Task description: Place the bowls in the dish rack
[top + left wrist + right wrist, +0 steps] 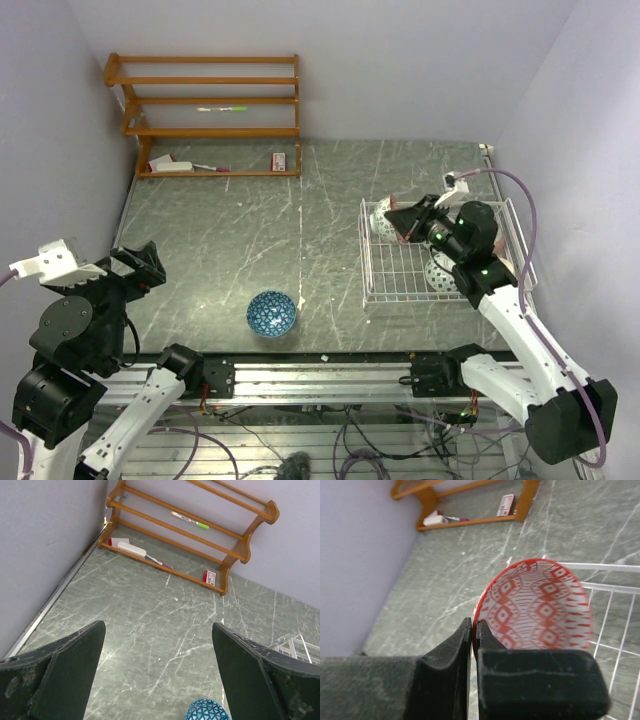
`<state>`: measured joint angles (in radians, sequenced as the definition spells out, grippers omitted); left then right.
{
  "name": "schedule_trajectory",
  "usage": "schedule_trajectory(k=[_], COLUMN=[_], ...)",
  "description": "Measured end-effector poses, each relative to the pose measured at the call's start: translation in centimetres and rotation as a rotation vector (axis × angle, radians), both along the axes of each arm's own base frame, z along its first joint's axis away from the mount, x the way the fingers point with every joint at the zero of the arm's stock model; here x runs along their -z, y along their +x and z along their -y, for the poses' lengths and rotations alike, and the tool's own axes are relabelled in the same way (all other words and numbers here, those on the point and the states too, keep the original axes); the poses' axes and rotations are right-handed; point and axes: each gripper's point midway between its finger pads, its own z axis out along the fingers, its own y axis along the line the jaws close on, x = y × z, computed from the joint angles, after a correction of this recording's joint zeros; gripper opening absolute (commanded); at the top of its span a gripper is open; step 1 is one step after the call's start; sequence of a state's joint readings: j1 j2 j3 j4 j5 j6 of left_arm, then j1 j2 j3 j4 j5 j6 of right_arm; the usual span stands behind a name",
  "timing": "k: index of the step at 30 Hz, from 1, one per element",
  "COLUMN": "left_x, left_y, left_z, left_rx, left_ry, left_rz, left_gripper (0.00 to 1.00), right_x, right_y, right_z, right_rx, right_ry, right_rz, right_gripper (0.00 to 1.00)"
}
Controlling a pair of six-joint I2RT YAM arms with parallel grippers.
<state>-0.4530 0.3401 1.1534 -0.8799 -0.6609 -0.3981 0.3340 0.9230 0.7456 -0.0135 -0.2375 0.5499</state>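
Note:
My right gripper (pixel 476 630) is shut on the rim of a red-patterned bowl (pixel 540 605) and holds it on edge over the far left end of the white wire dish rack (pixel 395 290). In the top view that gripper (pixel 408 222) hangs above the rack. Two pale patterned bowls (pixel 379 224) (pixel 440 272) stand inside the rack. A blue bowl (pixel 271 312) sits upright on the table near the front edge. It also shows in the left wrist view, as the blue bowl (pixel 206 711) below my open, empty left gripper (pixel 157 630).
An orange wooden shelf (pixel 210 105) stands at the back left against the wall, with a pen and small items on it. Purple walls close in the left, back and right sides. The rack's corner (pixel 295 647) shows at the right of the left wrist view.

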Motion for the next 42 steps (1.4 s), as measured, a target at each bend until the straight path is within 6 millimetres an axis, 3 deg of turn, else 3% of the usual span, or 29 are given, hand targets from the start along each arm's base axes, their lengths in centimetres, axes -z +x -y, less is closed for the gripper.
schedule_trajectory(k=[3, 8, 11, 19, 24, 32, 42], left_x=[0.0, 0.0, 0.0, 0.0, -0.1, -0.3, 0.1], left_y=[0.0, 0.0, 0.1, 0.7, 0.9, 1.5, 2.2], left_z=[0.0, 0.0, 0.0, 0.4, 0.4, 0.7, 1.0], left_rx=[0.000, 0.000, 0.000, 0.002, 0.004, 0.004, 0.005], left_ry=[0.001, 0.002, 0.003, 0.008, 0.014, 0.022, 0.035], left_rz=[0.000, -0.001, -0.003, -0.012, -0.011, -0.015, -0.029], left_gripper=[0.99, 0.99, 0.99, 0.99, 0.99, 0.99, 0.99], right_x=[0.3, 3.5, 4.9, 4.2, 6.2, 6.9, 9.6], right_y=[0.3, 0.6, 0.1, 0.7, 1.5, 2.5, 3.8], right_z=[1.1, 3.3, 3.4, 3.4, 4.2, 3.9, 3.9], right_rx=[-0.019, 0.008, -0.001, -0.032, 0.001, -0.021, -0.016], right_ry=[0.094, 0.231, 0.294, 0.412, 0.482, 0.553, 0.620], right_rz=[-0.021, -0.117, -0.179, -0.177, -0.243, -0.282, -0.375], right_gripper=[0.00, 0.00, 0.00, 0.00, 0.00, 0.00, 0.00])
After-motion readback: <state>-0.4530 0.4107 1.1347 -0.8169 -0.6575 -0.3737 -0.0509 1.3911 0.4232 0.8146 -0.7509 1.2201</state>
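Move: The red-patterned bowl, pinched at its rim by the right hand, is bound for the empty far-left place in the dish rack, about 5 cm ahead, 4 cm to the right and some 15 cm below. From this hand, one spotted bowl stands roughly 4 cm ahead and 16 cm right, another about 5 cm back and 17 cm right, both some 16 cm lower. From the idle left hand the empty place is about 20 cm ahead, 48 cm right and 26 cm lower. The red-patterned bowl is lowered towards the rack's far-left place, about 10 cm down in all, by the right hand's unbroken rim grip: first right and down, a brief 1 cm lift, then down and forward. Meanwhile the wrist rolls its left side up some 35 degrees and tips the fingers downward. The empty left hand, still open, eases about 2 cm forward. ##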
